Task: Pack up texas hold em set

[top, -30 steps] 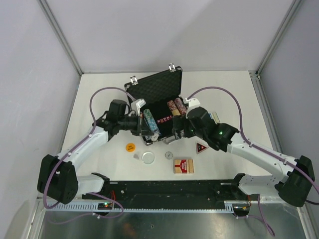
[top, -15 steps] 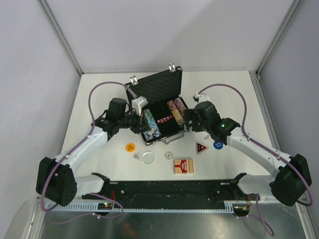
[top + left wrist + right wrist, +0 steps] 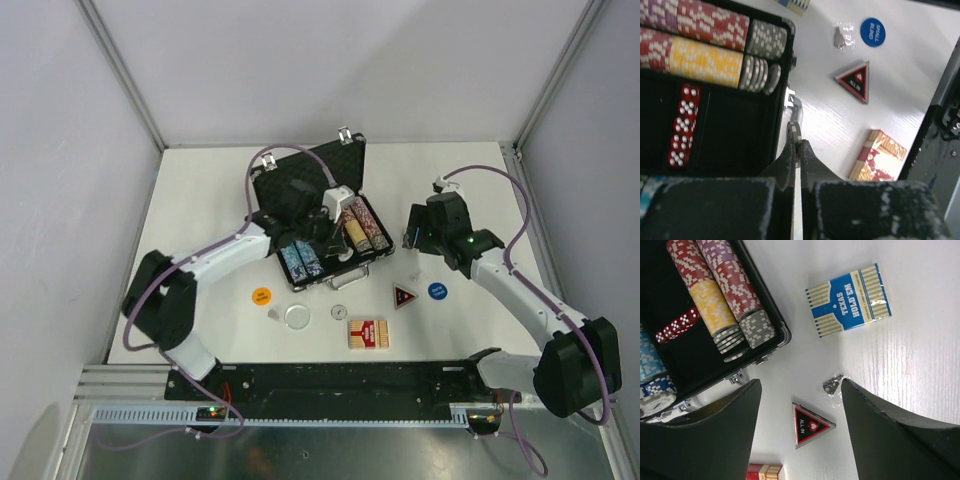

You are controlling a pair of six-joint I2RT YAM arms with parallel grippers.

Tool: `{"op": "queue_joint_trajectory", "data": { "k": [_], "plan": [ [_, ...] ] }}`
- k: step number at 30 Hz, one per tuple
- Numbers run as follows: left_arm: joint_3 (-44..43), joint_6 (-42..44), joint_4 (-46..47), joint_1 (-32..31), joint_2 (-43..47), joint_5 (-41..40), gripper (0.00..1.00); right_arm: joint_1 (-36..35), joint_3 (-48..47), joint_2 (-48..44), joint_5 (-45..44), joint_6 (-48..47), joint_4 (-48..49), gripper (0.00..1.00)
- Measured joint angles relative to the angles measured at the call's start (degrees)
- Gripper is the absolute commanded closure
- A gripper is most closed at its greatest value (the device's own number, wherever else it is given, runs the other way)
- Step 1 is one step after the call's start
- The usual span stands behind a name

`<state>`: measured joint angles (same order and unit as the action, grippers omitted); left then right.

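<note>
The black case (image 3: 312,176) lies open, lid leaning back, with rows of poker chips (image 3: 362,226) and red dice (image 3: 682,125) inside. My left gripper (image 3: 337,232) hangs over the case's front right part. In the left wrist view it (image 3: 797,142) is shut on a grey poker chip (image 3: 796,134) above the case's front wall (image 3: 781,100). My right gripper (image 3: 413,238) is open to the right of the case, holding nothing. Between its fingers (image 3: 800,385) I see the red triangle (image 3: 810,425) and a small bag of keys (image 3: 832,385) on the table. A blue card deck (image 3: 847,300) lies beyond.
On the white table in front of the case lie an orange button (image 3: 260,296), a clear round disc (image 3: 297,317), the red triangle (image 3: 404,296), a blue button (image 3: 437,291) and a red card deck (image 3: 368,333). Walls close in on three sides.
My left arm has swung right, from the case's left side to over its middle. My right gripper has pulled back to the right, away from the case, its jaws narrowing, uncovering the blue button.
</note>
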<state>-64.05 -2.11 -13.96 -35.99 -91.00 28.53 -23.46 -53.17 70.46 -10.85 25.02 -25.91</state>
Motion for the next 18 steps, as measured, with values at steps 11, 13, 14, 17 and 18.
{"op": "queue_joint_trajectory", "data": {
  "k": [11,13,14,17,18],
  "plan": [
    [-10.12,2.75,1.75,-1.79,-11.61,-0.37,1.00,3.85,1.92,-1.03,1.95,-0.02,-0.20,0.29],
    [-10.84,3.26,1.92,-2.34,-12.52,-0.37,1.00,4.24,2.05,-1.03,2.34,-0.04,-0.22,0.29],
    [-11.17,3.65,1.92,-2.67,-12.94,-0.35,1.00,4.42,2.10,-1.03,2.38,-0.04,-0.24,0.29],
    [-11.74,4.81,1.95,-3.52,-13.90,-0.37,1.00,4.81,2.23,-1.03,2.78,-0.09,-0.24,0.29],
    [-11.98,5.42,1.97,-3.78,-14.23,-0.44,1.00,4.90,2.32,-1.03,2.84,-0.11,-0.22,0.29]
  ]
}}
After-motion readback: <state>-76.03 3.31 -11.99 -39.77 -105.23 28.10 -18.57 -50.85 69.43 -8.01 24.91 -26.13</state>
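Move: The left hand already holds a grey chip, and the open end of the yellow chip row in the case lies about 5 cm ahead of it, 7 cm to its right and 9 cm below. The outer red row's grey end is some 2 cm farther out than that gap and 4 cm to its right; the dice lie about 9 cm ahead of the left hand and 2 cm left; the case handle is 1 cm back and 4 cm right. From the empty right hand the row end lies about 12 cm left, 2 cm ahead. Rightward and sinking, the left hand carries its pinched chip across the case towards the front end of the yellow row, about 5 cm right, 3 cm forward in the first half and 2 cm down, slowing and turning slightly clockwise, its fingers staying shut. The right hand eases some 2 cm right, away from the case, and a little down, fingers still wide open. ##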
